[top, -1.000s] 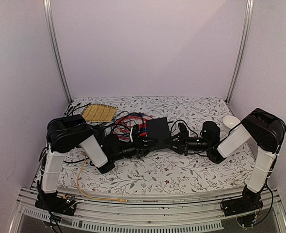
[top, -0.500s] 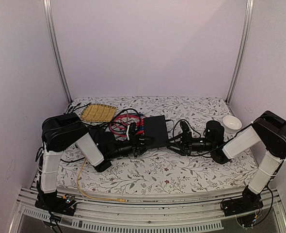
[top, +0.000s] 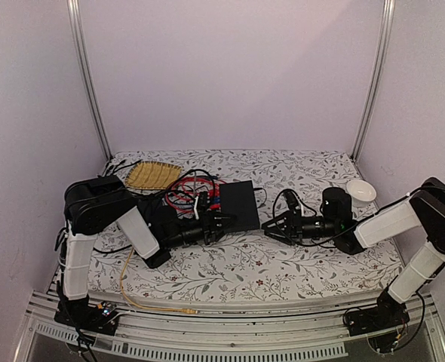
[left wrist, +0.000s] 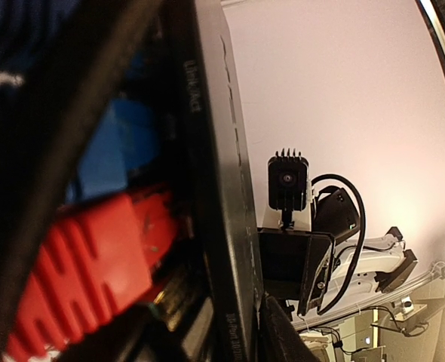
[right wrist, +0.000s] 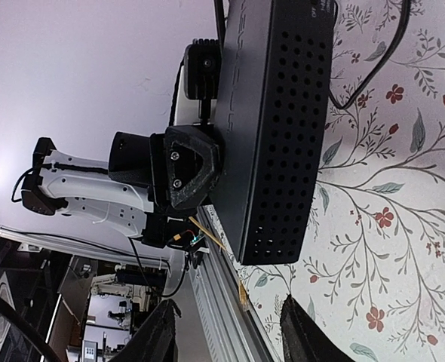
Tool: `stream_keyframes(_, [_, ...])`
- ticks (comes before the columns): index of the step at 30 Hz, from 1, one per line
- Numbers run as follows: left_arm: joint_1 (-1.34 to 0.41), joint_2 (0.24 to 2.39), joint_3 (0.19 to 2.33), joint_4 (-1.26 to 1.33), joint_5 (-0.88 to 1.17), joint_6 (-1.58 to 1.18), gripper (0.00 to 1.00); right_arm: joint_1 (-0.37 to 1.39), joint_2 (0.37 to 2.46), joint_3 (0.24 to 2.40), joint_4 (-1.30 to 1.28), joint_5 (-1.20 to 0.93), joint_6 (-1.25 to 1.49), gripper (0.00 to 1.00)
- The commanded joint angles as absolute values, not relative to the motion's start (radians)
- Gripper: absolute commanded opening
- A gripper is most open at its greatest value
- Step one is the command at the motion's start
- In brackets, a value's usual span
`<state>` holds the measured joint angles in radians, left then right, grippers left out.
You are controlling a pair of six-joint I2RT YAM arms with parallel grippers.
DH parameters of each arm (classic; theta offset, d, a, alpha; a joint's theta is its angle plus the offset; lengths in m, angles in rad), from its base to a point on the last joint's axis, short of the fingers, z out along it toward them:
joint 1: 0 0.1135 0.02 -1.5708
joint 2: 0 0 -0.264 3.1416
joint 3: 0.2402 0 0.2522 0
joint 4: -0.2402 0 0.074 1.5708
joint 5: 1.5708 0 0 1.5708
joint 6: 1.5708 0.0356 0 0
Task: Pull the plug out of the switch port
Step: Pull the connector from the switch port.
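Note:
The flat black switch is held up above mid-table. My left gripper is shut on its near left corner. In the left wrist view the box's thin edge runs between my left gripper's jaws. A red plug and a blue plug sit in the switch ports on that side. My right gripper stands open a little right of the box, touching nothing. In the right wrist view its fingers frame the box's perforated side, and nothing lies between them.
Red, blue and black cables bunch left of the switch. A wicker tray lies at the back left, a white bowl at the right. A yellow cable trails over the front edge. A black cable loops by the right gripper.
My right gripper has opened and drawn back to the right, away from the switch. The left gripper and the box have shifted slightly left.

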<state>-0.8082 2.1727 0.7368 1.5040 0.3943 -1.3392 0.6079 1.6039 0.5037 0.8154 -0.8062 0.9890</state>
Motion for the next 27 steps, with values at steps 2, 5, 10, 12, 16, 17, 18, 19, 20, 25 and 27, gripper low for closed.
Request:
stream_keyframes(2, [-0.784, 2.115, 0.774, 1.746, 0.428, -1.259, 0.0, 0.608, 1.543, 0.47, 0.765, -0.744, 0.949, 0.45])
stream_keyframes(5, [-0.779, 2.114, 0.781, 1.746, 0.45, -1.259, 0.0, 0.608, 1.515, 0.47, 0.734, -0.714, 0.944, 0.45])
stream_keyframes(10, [-0.771, 2.125, 0.795, 1.759, 0.496, -1.271, 0.0, 0.605, 1.441, 0.479, 0.642, -0.639, 0.914, 0.45])
stream_keyframes(12, [-0.768, 2.126, 0.792, 1.771, 0.507, -1.276, 0.0, 0.597, 1.424, 0.481, 0.622, -0.615, 0.907, 0.45])
stream_keyframes(16, [-0.764, 2.123, 0.794, 1.775, 0.536, -1.283, 0.0, 0.566, 1.422, 0.497, 0.612, -0.596, 0.905, 0.45])
stream_keyframes(17, [-0.764, 2.121, 0.796, 1.77, 0.545, -1.283, 0.0, 0.555, 1.424, 0.506, 0.611, -0.594, 0.903, 0.45])
stream_keyframes(18, [-0.764, 2.117, 0.799, 1.763, 0.557, -1.282, 0.0, 0.544, 1.427, 0.515, 0.609, -0.594, 0.901, 0.45])
stream_keyframes(19, [-0.764, 2.114, 0.805, 1.755, 0.573, -1.281, 0.0, 0.529, 1.429, 0.524, 0.606, -0.596, 0.896, 0.45])
stream_keyframes(20, [-0.765, 2.112, 0.81, 1.746, 0.589, -1.278, 0.0, 0.517, 1.431, 0.537, 0.598, -0.598, 0.891, 0.45])
stream_keyframes(25, [-0.765, 2.096, 0.823, 1.709, 0.663, -1.265, 0.0, 0.451, 1.447, 0.588, 0.554, -0.625, 0.828, 0.45])
stream_keyframes(27, [-0.765, 2.095, 0.826, 1.697, 0.69, -1.265, 0.0, 0.431, 1.459, 0.604, 0.537, -0.645, 0.804, 0.45])
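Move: The plug in the right-hand face of the switch sits about 9 cm ahead of the open right hand, 4 cm to its left and 2 cm lower. The middle of the switch is roughly 6 cm ahead and 9 cm left, also some 2 cm below; the red cables lie about 12 cm ahead, 21 cm left and 8 cm down. From the left hand, which grips the switch, that plug is some 8 cm ahead and 9 cm to the right, about level. Easing first to its right, then sweeping forward ever faster, the empty right hand backs off from the near end of the switch's right face and comes up alongside its plug: about 6 cm forward, 5 cm right, 3 cm up, swinging clockwise with its fingers still parted. The left hand keeps its grip on the switch, turning it some 10 degrees clockwise while drifting 1–2 cm back and slightly up. ##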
